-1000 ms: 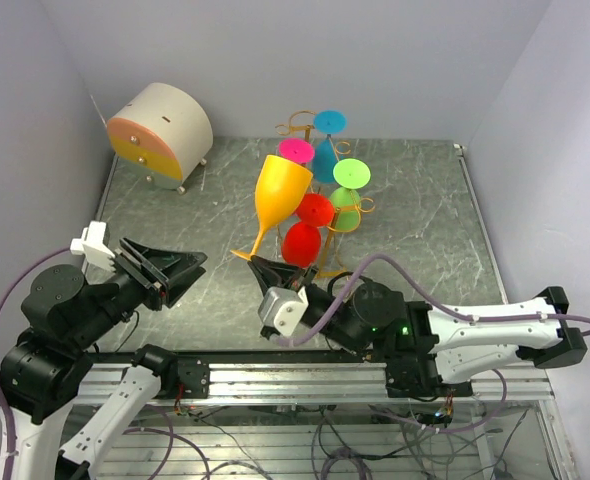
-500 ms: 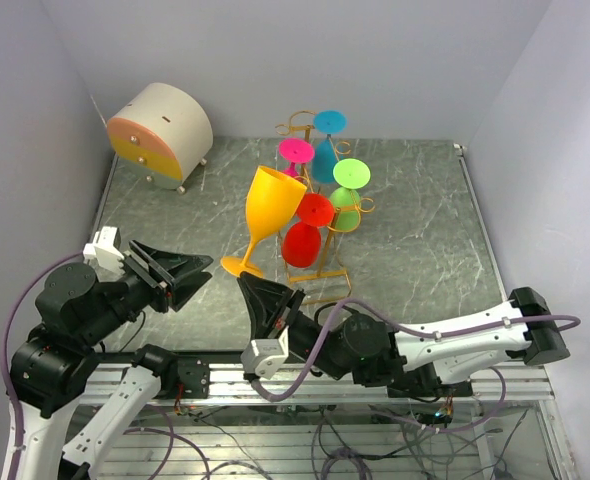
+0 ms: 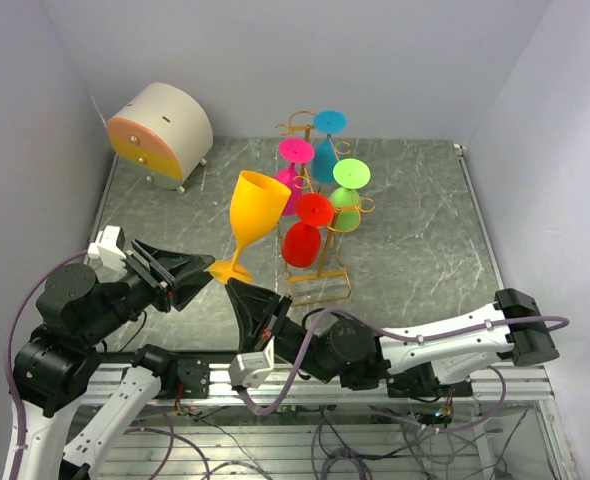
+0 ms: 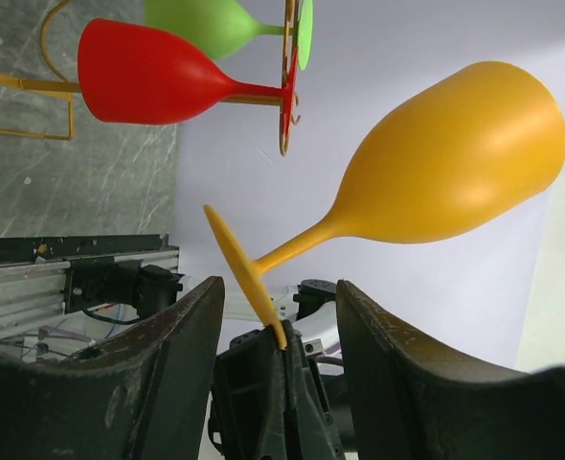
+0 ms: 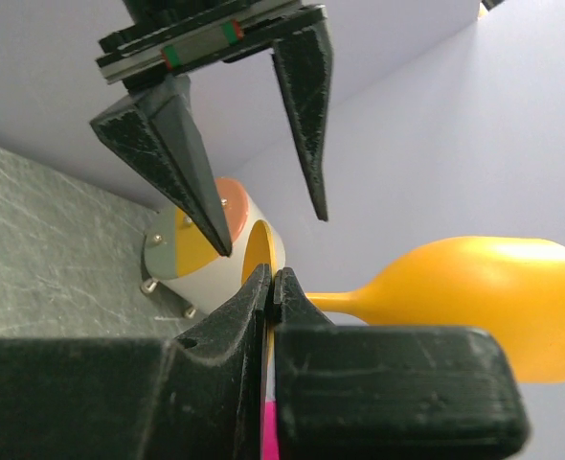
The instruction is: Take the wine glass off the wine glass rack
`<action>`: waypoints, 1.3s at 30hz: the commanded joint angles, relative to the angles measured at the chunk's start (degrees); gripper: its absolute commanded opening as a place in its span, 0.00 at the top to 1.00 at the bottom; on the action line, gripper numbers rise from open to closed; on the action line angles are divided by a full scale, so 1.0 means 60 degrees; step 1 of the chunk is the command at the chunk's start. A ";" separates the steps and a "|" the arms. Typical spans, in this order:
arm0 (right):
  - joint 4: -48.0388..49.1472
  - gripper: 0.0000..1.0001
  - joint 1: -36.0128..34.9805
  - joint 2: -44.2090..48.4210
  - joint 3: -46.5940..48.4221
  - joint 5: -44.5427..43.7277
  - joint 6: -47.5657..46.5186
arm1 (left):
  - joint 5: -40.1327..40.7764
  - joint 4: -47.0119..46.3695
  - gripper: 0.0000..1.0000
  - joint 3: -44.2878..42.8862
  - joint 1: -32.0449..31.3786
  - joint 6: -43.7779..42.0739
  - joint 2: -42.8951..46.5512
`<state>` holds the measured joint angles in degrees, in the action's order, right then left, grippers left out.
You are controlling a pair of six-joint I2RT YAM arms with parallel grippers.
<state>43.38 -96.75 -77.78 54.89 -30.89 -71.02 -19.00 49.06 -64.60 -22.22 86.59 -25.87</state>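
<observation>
An orange wine glass hangs in the air to the left of the wine glass rack, apart from it. My right gripper is shut on the rim of its round foot, with the bowl pointing up and away. My left gripper stands open right at that foot, one finger on each side of the disc, not touching it. The golden wire rack still carries a red glass, a green one, a pink one and a blue one.
A round cream drawer box with an orange and yellow front stands at the back left of the grey marbled table. Pale walls close in the left, back and right sides.
My right arm has carried the orange glass left and toward the near edge, away from the rack. The glass foot now sits between my left gripper's open fingers.
</observation>
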 commanded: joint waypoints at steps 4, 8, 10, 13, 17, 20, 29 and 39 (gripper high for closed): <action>0.0620 1.00 -0.0863 -0.0279 0.0205 0.0279 -0.0305 | -0.0699 -0.0468 0.41 0.0069 0.0041 0.0035 -0.0060; 0.0845 1.00 -0.1022 -0.0399 0.0237 0.0297 -0.0542 | -0.0764 -0.0579 0.44 0.0155 0.0056 0.0001 -0.0043; 0.0983 1.00 -0.1104 -0.0486 0.0235 0.0300 -0.0737 | -0.0803 -0.0594 0.44 0.0236 0.0059 -0.0040 -0.0027; 0.1064 1.00 -0.1203 -0.0549 0.0255 0.0328 -0.0906 | -0.0863 -0.0710 0.45 0.0373 0.0056 -0.0017 0.0024; 0.1059 1.00 -0.1361 -0.0583 0.0315 0.0360 -0.1002 | -0.0878 -0.0756 0.50 0.0388 0.0074 -0.0089 -0.0020; 0.1197 1.00 -0.1485 -0.0578 0.0257 0.0285 -0.1072 | -0.0838 -0.0723 0.64 0.0394 0.0077 -0.0208 -0.0039; 0.1889 0.94 -0.2190 -0.0126 -0.0203 -0.0814 -0.1050 | -0.0730 -0.1224 0.93 0.0830 0.0079 -0.0483 0.0187; 0.1224 0.65 -0.4469 0.0629 -0.1060 -0.5904 0.0073 | 0.0301 -0.2726 0.93 0.2062 0.0071 -0.0967 0.1042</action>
<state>50.06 -97.34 -77.91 49.84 -46.81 -76.47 -19.73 39.38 -56.05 -21.96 83.31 -23.14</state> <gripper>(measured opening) 0.327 0.083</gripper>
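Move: The orange wine glass is held foot-down by its rim in the shut right gripper. Its foot lies between the open left fingers, about 4 cm right and 1 cm ahead of the left hand, at its height; from the right hand it is some 2 cm ahead and 1 cm left. From the left hand, the orange bowl leans 6 cm ahead, 6 cm right and 12 cm above; the red glass hangs about 12 cm ahead, 18 cm right, 7 cm lower. Keep the left gripper nearly in place and close it so its fingers pinch the left edge of the orange glass's foot, while the right hand feeds it about 1 cm left. Once the left has shut, open the right fingers to a third and draw them off the foot, some 5 cm right and 4 cm forward, sinking 2 cm and turning clockwise; ease the left slightly forward and down. ##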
